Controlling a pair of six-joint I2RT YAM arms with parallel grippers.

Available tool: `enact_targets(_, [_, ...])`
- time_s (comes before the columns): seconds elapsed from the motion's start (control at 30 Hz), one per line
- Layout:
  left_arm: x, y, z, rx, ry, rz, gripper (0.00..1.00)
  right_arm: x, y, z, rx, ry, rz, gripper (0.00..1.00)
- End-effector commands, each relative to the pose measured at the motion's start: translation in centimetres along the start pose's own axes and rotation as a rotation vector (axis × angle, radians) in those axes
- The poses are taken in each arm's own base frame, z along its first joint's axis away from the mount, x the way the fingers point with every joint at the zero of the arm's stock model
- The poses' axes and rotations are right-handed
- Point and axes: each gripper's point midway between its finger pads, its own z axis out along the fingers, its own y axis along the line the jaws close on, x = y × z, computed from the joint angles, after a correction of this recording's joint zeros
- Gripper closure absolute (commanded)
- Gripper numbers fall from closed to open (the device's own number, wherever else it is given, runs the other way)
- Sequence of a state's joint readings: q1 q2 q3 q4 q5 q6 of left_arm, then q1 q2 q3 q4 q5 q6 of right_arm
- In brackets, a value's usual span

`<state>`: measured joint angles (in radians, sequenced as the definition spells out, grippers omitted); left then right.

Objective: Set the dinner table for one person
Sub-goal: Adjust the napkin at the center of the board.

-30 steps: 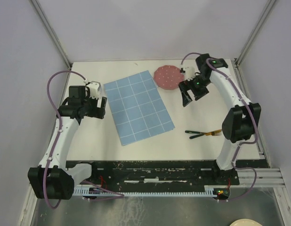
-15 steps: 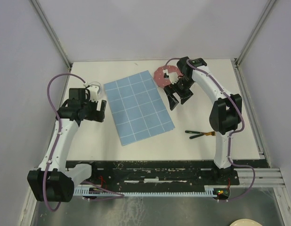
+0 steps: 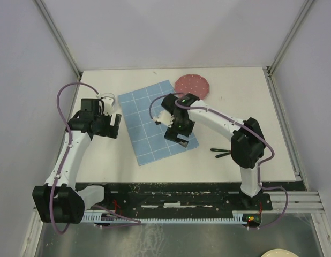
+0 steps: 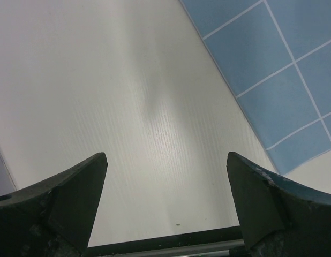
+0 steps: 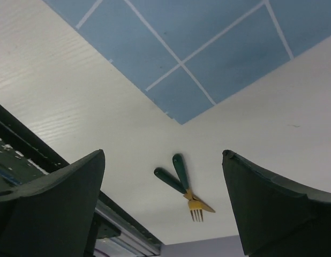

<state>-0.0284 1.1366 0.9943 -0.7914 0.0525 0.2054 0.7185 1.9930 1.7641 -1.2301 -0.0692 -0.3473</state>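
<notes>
The dinner table (image 3: pixel 235 115) is the big white top. On it lie a blue grid placemat (image 3: pixel 149 115), skewed, and a pink dotted plate (image 3: pixel 193 85) at the back, just off the mat's far corner. A green-handled gold fork and knife (image 3: pixel 228 152) lie crossed at the right front. My right gripper (image 3: pixel 179 140) hangs open and empty over the placemat's near right corner; its wrist view shows the mat corner (image 5: pixel 208 48) and the crossed cutlery (image 5: pixel 182 184) between the fingers. My left gripper (image 3: pixel 116 124) is open over bare table beside the mat's left edge (image 4: pixel 278 69).
A black base rail (image 3: pixel 181 195) runs along the table's near edge. Grey walls and metal posts close in the left, back and right sides. The right arm's elbow (image 3: pixel 246 144) stands just right of the cutlery.
My right arm has swung left and toward the front, from beside the pink plate to over the placemat's near right corner. The left arm has barely moved. Both grippers stayed open.
</notes>
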Motion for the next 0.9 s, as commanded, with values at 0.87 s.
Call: enact_targets(0.87, [-6.0,3.8,-2.9,-0.176,-0.145,0.065,0.01,-5.5,9.1,3.9,0.183,-0.089,-0.407,0.01])
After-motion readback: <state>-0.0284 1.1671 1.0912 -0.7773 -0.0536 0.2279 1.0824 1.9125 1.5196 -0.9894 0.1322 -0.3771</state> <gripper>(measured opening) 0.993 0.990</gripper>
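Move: The napkin's near-left corner lies about 16 cm to the right gripper's left, 10 cm back towards the base and some 9 cm below. The napkin's middle is about 9 cm left and 7 ahead of that gripper, the crossed knife and fork about 21 cm right and 5 back, the red plate some 21 ahead and 5 right. From the left gripper, the same corner lies about 8 cm right, 13 back and 14 below. Bring the right gripper, fingers wide open, over the near part of the napkin towards its near-left corner: first left with a slight lift, then back about 7 cm, sinking, and left again, turning about 20 degrees counter-clockwise and tipping the fingertips slightly forward. Meanwhile lift the open left gripper about 3 cm, easing forward and left, away from that corner. ##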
